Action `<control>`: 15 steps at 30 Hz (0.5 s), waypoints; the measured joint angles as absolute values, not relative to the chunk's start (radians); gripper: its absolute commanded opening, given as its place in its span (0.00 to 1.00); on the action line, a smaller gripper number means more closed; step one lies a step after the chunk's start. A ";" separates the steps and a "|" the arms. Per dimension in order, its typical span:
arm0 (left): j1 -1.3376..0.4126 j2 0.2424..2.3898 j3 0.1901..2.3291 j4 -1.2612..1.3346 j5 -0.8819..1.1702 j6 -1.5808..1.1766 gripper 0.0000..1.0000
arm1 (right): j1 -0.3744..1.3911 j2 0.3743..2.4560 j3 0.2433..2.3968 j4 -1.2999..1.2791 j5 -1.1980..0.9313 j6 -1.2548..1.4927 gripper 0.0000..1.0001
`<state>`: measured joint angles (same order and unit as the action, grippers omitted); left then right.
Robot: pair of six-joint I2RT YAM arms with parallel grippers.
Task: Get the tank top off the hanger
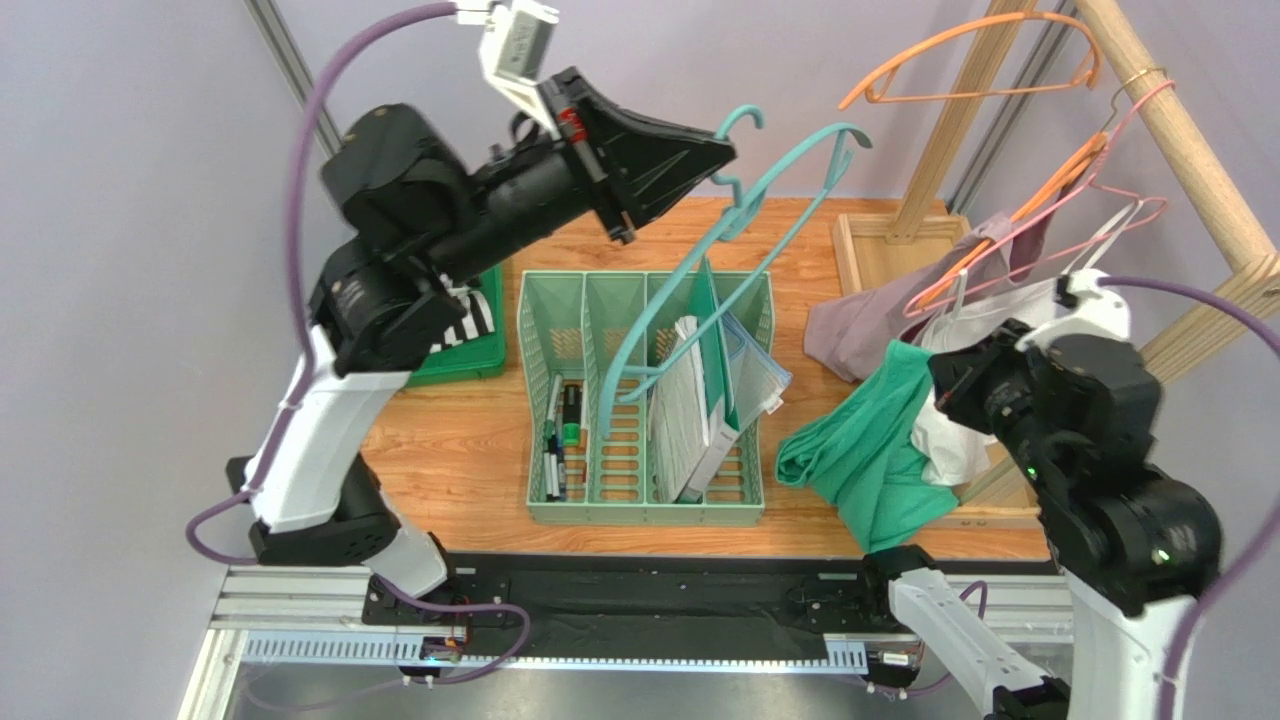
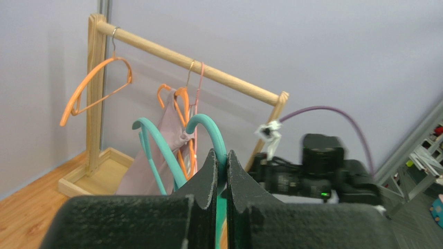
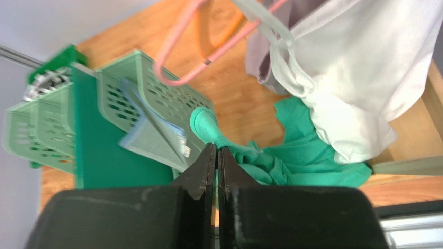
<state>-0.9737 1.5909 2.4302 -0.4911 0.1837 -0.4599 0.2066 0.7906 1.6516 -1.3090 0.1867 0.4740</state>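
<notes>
My left gripper (image 1: 718,153) (image 2: 222,155) is raised high over the table and shut on the teal hanger (image 1: 796,162) (image 2: 209,124), just below its hook. The hanger is bare and slants down toward the basket. The green tank top (image 1: 879,450) (image 3: 312,161) droops in a bunch at the right, off the hanger. It hangs from my right gripper (image 1: 939,393) (image 3: 217,150), whose tips are shut on a fold of the cloth. The lower part of the top sags toward the table's front edge.
A pale green slotted basket (image 1: 646,513) with booklets and pens stands mid-table under the hanger. A wooden rack (image 1: 1187,143) at the right carries an orange hanger (image 1: 977,60), pink hangers, a white garment (image 3: 343,78) and a mauve one (image 1: 872,323). A dark green tray (image 1: 466,357) lies left.
</notes>
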 measured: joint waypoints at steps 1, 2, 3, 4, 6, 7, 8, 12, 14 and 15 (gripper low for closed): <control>-0.974 1.566 2.422 -0.495 0.191 -0.460 0.00 | 0.207 0.789 1.599 -1.297 0.191 0.475 0.00; -0.974 1.544 2.411 -0.498 0.202 -0.461 0.00 | 0.207 0.786 1.555 -1.290 0.191 0.478 0.03; -0.974 1.525 2.397 -0.500 0.210 -0.461 0.00 | 0.207 0.776 1.487 -1.267 0.190 0.483 0.10; -0.974 1.509 2.384 -0.505 0.218 -0.461 0.00 | 0.207 0.761 1.422 -1.259 0.188 0.491 0.32; -0.974 1.492 2.367 -0.516 0.232 -0.462 0.00 | 0.207 0.741 1.329 -1.259 0.183 0.515 0.53; -0.974 1.490 2.363 -0.525 0.239 -0.463 0.00 | 0.207 0.736 1.303 -1.263 0.181 0.520 0.70; -0.974 1.490 2.362 -0.534 0.248 -0.465 0.00 | 0.207 0.736 1.291 -1.273 0.176 0.520 0.76; -0.973 1.508 2.359 -0.566 0.287 -0.480 0.00 | 0.207 0.756 1.358 -1.323 0.146 0.502 0.89; -0.973 1.519 2.359 -0.568 0.307 -0.493 0.00 | 0.207 0.779 1.457 -1.349 0.112 0.488 0.88; -0.974 1.524 2.359 -0.569 0.315 -0.498 0.00 | 0.207 0.791 1.508 -1.354 0.084 0.476 0.88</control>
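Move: My right fingers hold the green tank top. Bare table for it lies about 36 cm below them, 2 cm back and 4 cm left. The pale green organizer sits some 29 cm left and 8 cm ahead, 31 cm down; the white garment hangs roughly 8 cm right and 4 cm ahead, 15 cm lower. From my left hand, holding the empty teal hanger, the tank top is about 19 cm right, 4 cm back and 48 cm below. I drop my right hand quickly about 10 cm towards the table with the tank top still pinched. Near the bottom I open the fingers wide and let go, tipping them down some 15 degrees, then rise about 5 cm away from the cloth. My left hand keeps its grip on the hanger, drawing back about 3 cm, first up a little, then down, turning slightly clockwise. ##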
